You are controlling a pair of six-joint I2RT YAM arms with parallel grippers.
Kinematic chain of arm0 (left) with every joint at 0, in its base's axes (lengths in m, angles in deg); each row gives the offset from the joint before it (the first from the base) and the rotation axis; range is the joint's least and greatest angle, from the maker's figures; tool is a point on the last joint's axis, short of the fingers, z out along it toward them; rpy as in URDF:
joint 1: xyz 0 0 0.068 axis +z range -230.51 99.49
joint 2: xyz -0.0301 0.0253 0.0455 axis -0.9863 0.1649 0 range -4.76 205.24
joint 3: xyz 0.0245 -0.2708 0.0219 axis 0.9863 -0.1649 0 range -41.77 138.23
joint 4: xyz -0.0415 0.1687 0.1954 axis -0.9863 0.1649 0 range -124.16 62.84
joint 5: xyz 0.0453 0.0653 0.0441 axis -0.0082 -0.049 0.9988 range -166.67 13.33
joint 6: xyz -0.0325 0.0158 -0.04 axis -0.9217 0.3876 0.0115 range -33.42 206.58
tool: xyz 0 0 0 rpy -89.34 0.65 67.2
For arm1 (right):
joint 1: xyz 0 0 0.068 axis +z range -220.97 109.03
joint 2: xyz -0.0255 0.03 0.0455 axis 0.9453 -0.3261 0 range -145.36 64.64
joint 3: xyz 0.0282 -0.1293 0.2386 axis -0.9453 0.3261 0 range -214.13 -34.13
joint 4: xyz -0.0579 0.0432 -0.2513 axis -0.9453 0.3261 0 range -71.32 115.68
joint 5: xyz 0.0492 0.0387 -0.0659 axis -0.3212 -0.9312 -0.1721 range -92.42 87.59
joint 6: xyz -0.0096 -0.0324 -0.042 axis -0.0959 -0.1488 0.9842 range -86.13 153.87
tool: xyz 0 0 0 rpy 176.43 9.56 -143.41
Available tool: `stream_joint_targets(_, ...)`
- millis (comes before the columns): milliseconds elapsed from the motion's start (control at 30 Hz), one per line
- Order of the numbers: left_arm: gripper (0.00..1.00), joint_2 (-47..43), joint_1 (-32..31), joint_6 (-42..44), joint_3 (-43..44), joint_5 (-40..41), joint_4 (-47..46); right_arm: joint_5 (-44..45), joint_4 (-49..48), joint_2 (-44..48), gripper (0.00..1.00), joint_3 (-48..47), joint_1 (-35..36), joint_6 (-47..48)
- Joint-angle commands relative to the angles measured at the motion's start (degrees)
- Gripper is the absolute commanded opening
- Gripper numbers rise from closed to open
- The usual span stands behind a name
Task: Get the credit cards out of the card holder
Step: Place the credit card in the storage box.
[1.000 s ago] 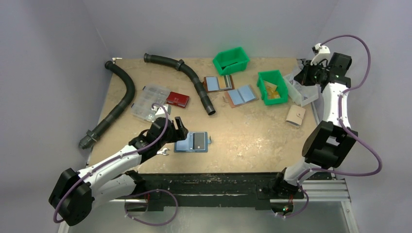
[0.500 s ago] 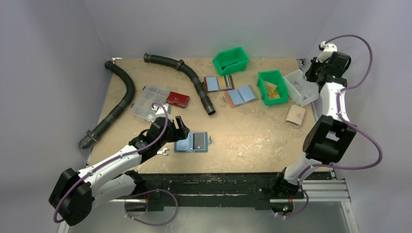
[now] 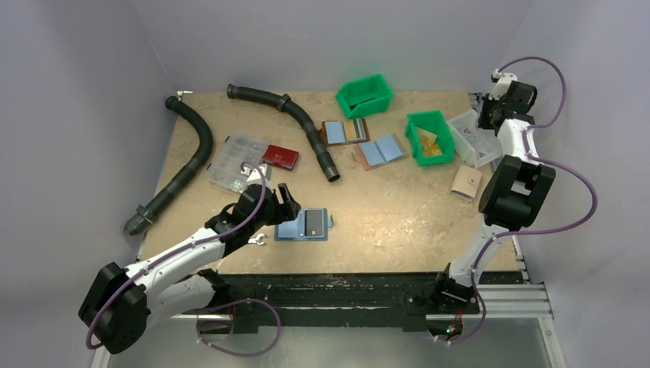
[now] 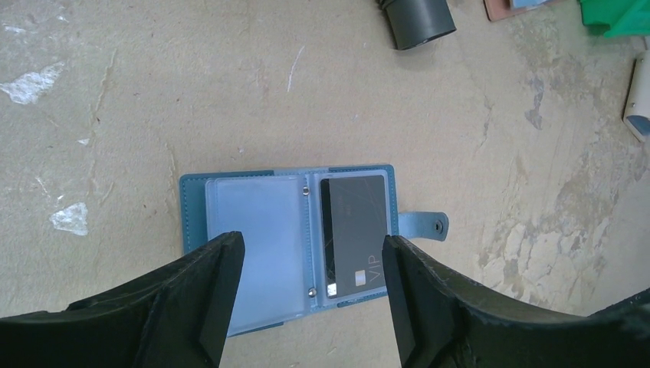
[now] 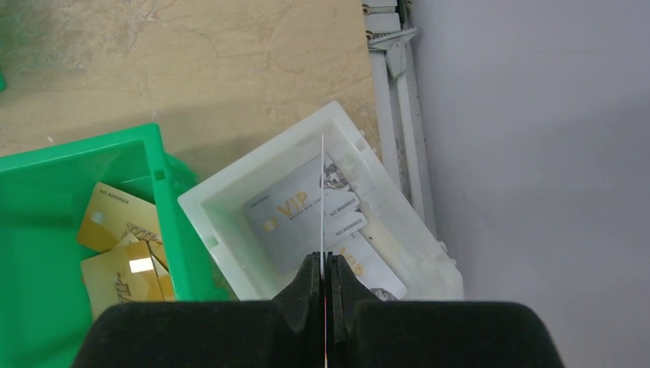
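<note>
The card holder (image 3: 294, 227) (image 4: 253, 245) lies open and flat near the table's front, its light-blue pockets facing up and its snap tab to the right. A black VIP credit card (image 4: 354, 230) (image 3: 313, 222) sits in its right pocket. My left gripper (image 4: 310, 258) (image 3: 284, 196) hovers open well above the table near the holder, touching nothing. My right gripper (image 5: 323, 262) (image 3: 490, 115) is shut on a thin white card (image 5: 322, 199), seen edge-on, over a white bin (image 5: 253, 165) (image 3: 469, 138) at the back right that holds white VIP cards.
A green bin (image 3: 429, 138) (image 5: 46, 230) with gold cards (image 5: 115, 222) stands left of the white bin. Two brown holders (image 3: 344, 131) (image 3: 379, 150), another green bin (image 3: 365, 95), two black hoses (image 3: 314, 138) (image 3: 184, 165), a clear organiser (image 3: 234, 161), a red box (image 3: 280, 156) and a tan card sleeve (image 3: 466, 182) lie around.
My right arm has moved and come lower, with its gripper by the white bin. The left arm and card holder have not moved.
</note>
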Motion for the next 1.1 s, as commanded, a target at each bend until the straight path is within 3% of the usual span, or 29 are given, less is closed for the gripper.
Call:
stream_joint_targets(0, 0.71, 0.71, 0.33, -1.11, 3.29, -1.36, -0.75, 1.12, -0.45, -1.35, 0.0, -4.49, 1.75, 1.83)
stream_joint_targets(267, 0.71, -0.07, 0.35, -1.78, 3.47, -1.49, 0.53, 1.23, 2.03, -5.96, 0.02, -8.19, 2.22, 2.49)
stream_joint_targets(433, 0.71, 0.0, 0.29, -1.77, 3.73, -1.47, 0.93, 2.25, 3.69, -8.14, 0.08, -9.79, 2.79, 3.02)
stream_joint_targets(500, 0.71, 0.06, 0.33, -1.68, 3.95, -1.47, 1.11, 4.1, 3.77, -8.59, 0.14, -9.95, 2.8, 3.2)
stream_joint_targets(567, 0.71, 0.16, 0.3, -1.51, 4.15, -1.47, 1.29, 7.0, 3.36, -8.75, 0.32, -9.96, 2.81, 3.6)
stream_joint_targets(633, 0.71, 0.34, 0.27, -1.38, 4.39, -1.47, 1.42, 9.57, 2.66, -8.4, 0.42, -9.76, 2.83, 3.82)
stream_joint_targets(900, 0.71, 0.13, 0.32, -1.3, 4.73, -1.64, 1.68, 15.09, 0.15, -4.43, 0.44, -7.57, 2.76, 5.08)
stream_joint_targets(1067, 0.73, -0.96, 0.32, -0.5, 4.89, -2.67, 0.98, 8.36, 2.13, 0.81, 0.44, -3.72, 2.99, 5.6)
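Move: The right hand already holds a card upright over the white storage box, whose middle is about 11 cm below it, some 2 cm ahead and 1 cm left. The green box with gold cards stands about 15 cm to the left of the storage box, level with it; the beige card holder lies roughly 14 cm back and 3 cm left of it. From the left hand the storage box is about 26 cm ahead and 58 cm right. Right hand lowers its card about 4 cm, slightly forward, into the storage box, lets go, then shifts right. ##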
